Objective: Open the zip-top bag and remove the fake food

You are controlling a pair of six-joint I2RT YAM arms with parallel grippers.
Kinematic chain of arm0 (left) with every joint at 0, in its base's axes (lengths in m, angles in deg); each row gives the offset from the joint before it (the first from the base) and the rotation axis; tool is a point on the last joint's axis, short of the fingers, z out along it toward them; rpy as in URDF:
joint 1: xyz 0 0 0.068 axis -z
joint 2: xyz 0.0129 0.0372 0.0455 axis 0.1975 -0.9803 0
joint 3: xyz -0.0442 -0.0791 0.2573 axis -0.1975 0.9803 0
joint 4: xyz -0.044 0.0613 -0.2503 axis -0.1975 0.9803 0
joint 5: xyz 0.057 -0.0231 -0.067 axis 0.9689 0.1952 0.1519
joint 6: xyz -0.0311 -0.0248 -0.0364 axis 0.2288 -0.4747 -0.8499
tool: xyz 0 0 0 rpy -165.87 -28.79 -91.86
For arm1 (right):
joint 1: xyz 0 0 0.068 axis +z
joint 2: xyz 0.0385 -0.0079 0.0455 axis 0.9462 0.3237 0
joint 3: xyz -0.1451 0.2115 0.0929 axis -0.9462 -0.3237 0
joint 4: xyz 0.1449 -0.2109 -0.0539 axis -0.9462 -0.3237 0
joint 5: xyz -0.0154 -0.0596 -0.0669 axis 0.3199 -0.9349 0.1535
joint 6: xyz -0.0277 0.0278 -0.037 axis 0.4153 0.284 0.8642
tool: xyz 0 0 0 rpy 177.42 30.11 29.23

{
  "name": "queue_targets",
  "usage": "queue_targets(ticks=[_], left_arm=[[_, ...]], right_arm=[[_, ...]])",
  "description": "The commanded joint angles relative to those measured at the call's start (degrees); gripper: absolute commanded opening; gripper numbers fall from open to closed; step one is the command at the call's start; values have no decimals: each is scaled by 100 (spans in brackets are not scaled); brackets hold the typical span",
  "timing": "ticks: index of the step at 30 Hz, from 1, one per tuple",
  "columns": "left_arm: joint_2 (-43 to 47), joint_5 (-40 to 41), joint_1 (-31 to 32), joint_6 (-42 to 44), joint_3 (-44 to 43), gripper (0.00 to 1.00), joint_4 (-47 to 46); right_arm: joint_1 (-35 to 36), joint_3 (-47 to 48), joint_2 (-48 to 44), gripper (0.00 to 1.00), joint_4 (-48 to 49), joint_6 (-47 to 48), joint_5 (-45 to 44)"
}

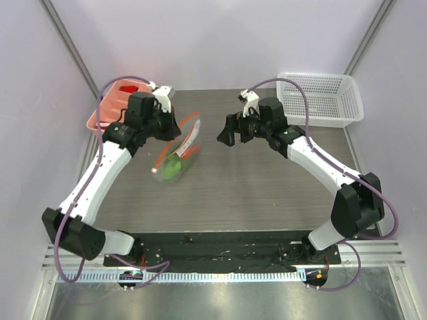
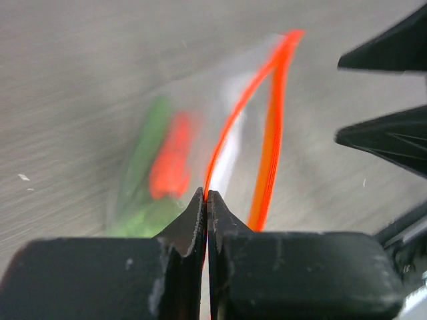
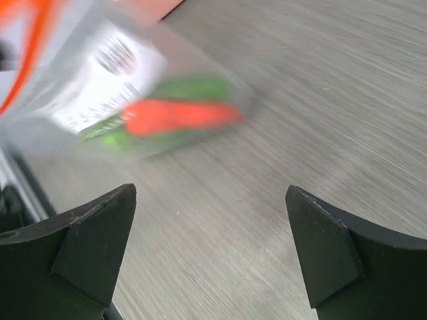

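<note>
The clear zip-top bag point(image 1: 180, 152) hangs tilted just above the table, blurred by motion. My left gripper point(image 1: 175, 131) is shut on one lip of its orange-red zip strip point(image 2: 230, 127); the other lip point(image 2: 272, 127) bows away, so the mouth gapes. The fake food lies at the bag's low end: green pieces point(image 1: 172, 167) and an orange-red carrot-like piece point(image 3: 177, 115). From the left wrist, the shut fingertips point(image 2: 205, 195) pinch the strip. To the right of the bag, my right gripper point(image 1: 225, 135) stands wide open and apart from it, nothing between its fingers point(image 3: 100, 227).
A salmon-pink tray point(image 1: 107, 110) holding small red blocks point(image 1: 130, 88) sits at the back left behind the left arm. A white mesh basket point(image 1: 323, 99) stands at the back right. The right gripper's black fingertips point(image 2: 387, 137) show at the right edge of the left wrist view.
</note>
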Motion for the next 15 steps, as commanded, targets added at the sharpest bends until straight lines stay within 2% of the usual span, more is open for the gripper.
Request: queue_targets(ticks=[1,3,8,11,12,13,14,15], left_arm=[[674,952,131,-861,-378,0,-59],[710,812,183,-1107,8,0,-489],[290,-136,254,-1608,807,0,-1412],[79,-217,254,-1881,1248,0,-1966],[34,-235,254,-1908,1362,0,-2063],[-27,-270,254,-1917,1380,0,-2090],[-89,-322,254,-1934,1415,0,-2107],[-98,-349,263,-1943,1433,0,-2142]], right_arm=[[42,-57,-448,100,509,-1177,-1298],[138,-163,-545,100,667,-1459,-1526],[621,-760,-879,100,1414,-2003,-1931],[789,-1094,-1002,83,1915,-2302,-1791],[798,-1243,-1011,72,2125,-2556,-1704],[806,-1262,-1020,66,2144,-2636,-1703],[807,-1262,-977,53,2136,-2742,-1703],[807,-1262,-959,51,2118,-2925,-1685]])
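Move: The left fingers already hold the bag's orange zip edge. From the open right hand, the free zip corner hangs about 9 cm to the left and 6 cm ahead, roughly level. The left fingertips are some 15 cm to its left, about level with it, and the fake food sags about 15 cm left, 9 cm back and 8 cm below. From the left hand, that zip corner is about 7 cm ahead and 7 cm to the right. Still pinching the zip edge, the left hand jerks the bag up about 6 cm, then whips it down some 12 cm, drifting a little right. The open right hand edges forward and right, then swings about 4 cm back and 4 cm left towards the bag's mouth, rising slightly, turning some 15 degrees clockwise and starting to close; no touch on the bag can be seen yet. ##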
